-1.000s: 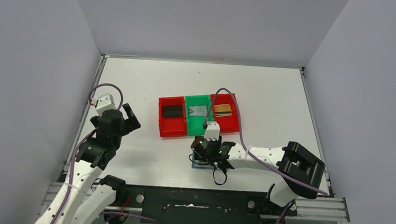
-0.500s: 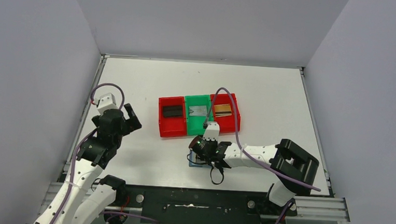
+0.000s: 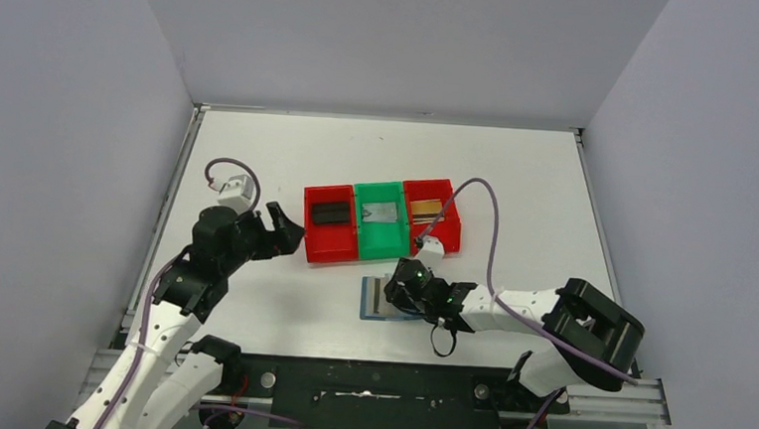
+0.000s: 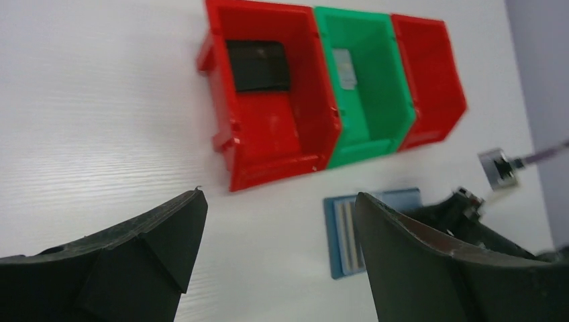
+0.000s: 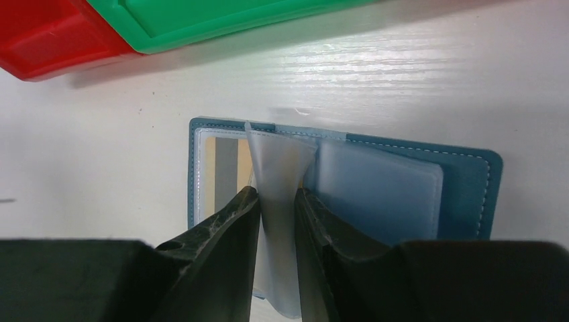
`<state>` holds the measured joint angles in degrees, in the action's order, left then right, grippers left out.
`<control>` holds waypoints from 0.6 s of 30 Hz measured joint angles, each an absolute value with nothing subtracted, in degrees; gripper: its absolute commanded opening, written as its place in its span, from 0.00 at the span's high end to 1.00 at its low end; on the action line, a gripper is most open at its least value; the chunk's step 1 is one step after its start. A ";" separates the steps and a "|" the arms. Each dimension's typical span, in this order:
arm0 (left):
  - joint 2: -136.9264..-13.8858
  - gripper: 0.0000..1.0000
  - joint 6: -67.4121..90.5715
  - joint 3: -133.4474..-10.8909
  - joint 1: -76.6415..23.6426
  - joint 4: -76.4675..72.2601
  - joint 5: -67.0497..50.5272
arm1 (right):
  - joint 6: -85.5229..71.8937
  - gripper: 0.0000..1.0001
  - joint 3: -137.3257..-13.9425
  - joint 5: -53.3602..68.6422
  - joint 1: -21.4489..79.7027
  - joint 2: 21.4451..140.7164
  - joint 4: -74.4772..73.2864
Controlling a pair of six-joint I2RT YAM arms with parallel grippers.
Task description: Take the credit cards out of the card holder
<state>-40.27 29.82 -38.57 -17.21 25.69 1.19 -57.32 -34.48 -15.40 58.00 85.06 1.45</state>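
Observation:
The teal-blue card holder (image 3: 378, 299) lies open on the table in front of the bins. In the right wrist view my right gripper (image 5: 277, 198) is shut on one clear plastic sleeve (image 5: 280, 161) of the card holder (image 5: 470, 194), and that sleeve stands up from the spine. Through the left-hand sleeve a card (image 5: 225, 176) with beige and grey bands shows. A black card (image 3: 331, 212), a silver card (image 3: 381, 211) and a gold-brown card (image 3: 427, 209) lie in the bins. My left gripper (image 3: 280, 230) hangs open to the left of the bins, holding nothing.
Three joined bins stand mid-table: a red one (image 3: 316, 239), a green one (image 3: 382, 243) and a red one (image 3: 446, 240). The right arm's purple cable (image 3: 485, 211) arcs over the right bin. Grey walls enclose the table on three sides.
The right gripper has closed on a sleeve and drawn back to the right, uncovering the open card holder. The left gripper has swung right toward the bins.

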 measured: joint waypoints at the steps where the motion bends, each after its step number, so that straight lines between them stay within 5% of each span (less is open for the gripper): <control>1: -40.53 0.19 30.44 -37.93 -17.65 24.03 -2.31 | -57.71 0.73 -32.40 -13.63 56.88 83.96 4.27; 12: -53.58 0.19 36.95 -34.70 -51.03 10.04 -3.77 | -64.38 0.71 -16.01 -1.45 49.91 81.10 31.99; 18: -67.51 0.19 40.38 -34.68 -57.25 1.21 0.32 | -68.12 0.71 -10.52 0.36 48.27 81.32 41.25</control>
<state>-67.51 40.38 -34.68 -57.25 1.21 0.32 -68.12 -10.52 0.36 48.27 81.32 41.25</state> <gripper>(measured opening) 0.810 0.292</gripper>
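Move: The striped card in the open card holder lies about 22 cm to the left gripper's right, 7 cm back and 18 cm below. The clear sleeve, already pinched by the right gripper, stands about 3 cm farther right than that card. The left red bin is some 10 cm ahead of the left gripper and 8 cm to its right; the green bin is 11 cm ahead and 21 cm to its right. From the right gripper, the striped card is about 3 cm to the left. Sweep the open left gripper fast to the right, some 20 cm, drawing it back about 9 cm and lowering it about 8 cm, mostly late, while turning clockwise towards the striped card; stop short of touching. Keep the clear sleeve pinched in the right gripper, rolling that hand nearly 30 degrees so its fingers point more to the left, and ease it slightly right. ##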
